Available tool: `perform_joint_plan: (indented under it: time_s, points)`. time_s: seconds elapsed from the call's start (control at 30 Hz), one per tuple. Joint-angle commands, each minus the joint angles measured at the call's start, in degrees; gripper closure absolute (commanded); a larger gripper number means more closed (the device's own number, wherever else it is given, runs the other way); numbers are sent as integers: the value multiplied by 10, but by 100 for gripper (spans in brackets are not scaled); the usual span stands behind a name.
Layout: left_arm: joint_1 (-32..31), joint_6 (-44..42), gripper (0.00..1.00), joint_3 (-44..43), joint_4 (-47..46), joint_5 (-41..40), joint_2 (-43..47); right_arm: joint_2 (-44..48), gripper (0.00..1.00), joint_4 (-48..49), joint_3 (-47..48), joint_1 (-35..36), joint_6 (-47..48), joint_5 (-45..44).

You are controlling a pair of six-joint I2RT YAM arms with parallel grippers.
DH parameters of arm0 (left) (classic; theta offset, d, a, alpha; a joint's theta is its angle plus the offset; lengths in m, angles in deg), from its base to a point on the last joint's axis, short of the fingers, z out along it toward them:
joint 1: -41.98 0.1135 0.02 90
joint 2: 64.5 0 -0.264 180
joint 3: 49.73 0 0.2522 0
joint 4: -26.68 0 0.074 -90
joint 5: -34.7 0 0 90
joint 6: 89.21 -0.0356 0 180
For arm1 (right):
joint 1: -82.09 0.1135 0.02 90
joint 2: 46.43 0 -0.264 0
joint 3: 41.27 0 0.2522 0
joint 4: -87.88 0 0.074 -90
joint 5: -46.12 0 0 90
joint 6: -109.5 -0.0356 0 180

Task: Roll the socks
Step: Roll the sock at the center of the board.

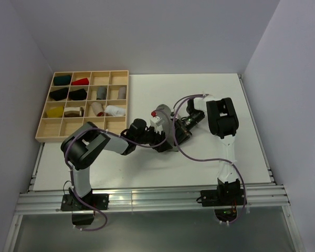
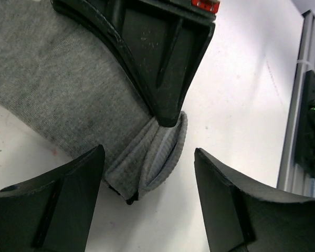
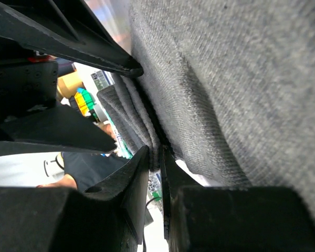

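A mid-grey sock lies on the white table, its ribbed cuff folded into pleats. My right gripper is shut on that cuff, with the sock's body filling the right wrist view. In the left wrist view its black fingers come down from above onto the fold. My left gripper is open, one finger on each side of the cuff and neither touching it. From above, the left gripper and right gripper meet mid-table and hide most of the sock.
A wooden compartment tray stands at the back left, holding small cloth bundles in red, yellow, green, black and white. An aluminium rail runs along the near edge and also shows as the rail on the right of the left wrist view.
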Motion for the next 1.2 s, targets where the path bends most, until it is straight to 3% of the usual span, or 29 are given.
perform_joint_plan:
  time_s: [0.0,0.37,0.73,1.0,1.03,1.1,1.13,1.17]
  points:
    - [-12,-40,26,-21,17,-29,-2,-7,80,-13,24,-8,-3,7]
    - [-13,-31,32,-25,19,-28,-10,-13,80,0,25,-15,-18,-2]
    - [-14,15,48,-30,27,-38,-30,6,81,48,6,-15,-56,-35]
    - [-18,23,75,-47,92,-78,-47,38,82,93,-16,-15,-92,-64]
    - [-20,23,85,-54,114,-88,-48,55,82,114,-26,-15,-97,-72]
    - [-26,27,91,-65,147,-103,-54,72,83,129,-34,-14,-107,-97]
    - [-28,27,100,-78,177,-110,-56,79,84,144,-42,-14,-110,-105]
    - [-31,34,100,-83,195,-115,-58,96,84,151,-46,-14,-112,-112]
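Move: Just beneath the left hand's spread fingers, some 2 cm down and 1 cm ahead and to the right, lies the sock's folded cuff end. The right gripper's tips, already pinching this fold, stand about 4 cm to the left hand's right, level ahead and 3 cm lower; from them the middle of the cuff end is about 2 cm left and 1 cm ahead. The sock's toe lies about 14 cm ahead of the left hand and 3 cm left. Sinking and easing forward over the cuff end, nearly 2 cm each way with about 1 cm to the right, the left hand shuts its wide-open fingers, slowly then fast, and pinches the fold beside the right fingertips. The right hand keeps its pinch, drifting some 1.5 cm forward and 1 cm right while sinking slightly and tilting under 10 degrees. ##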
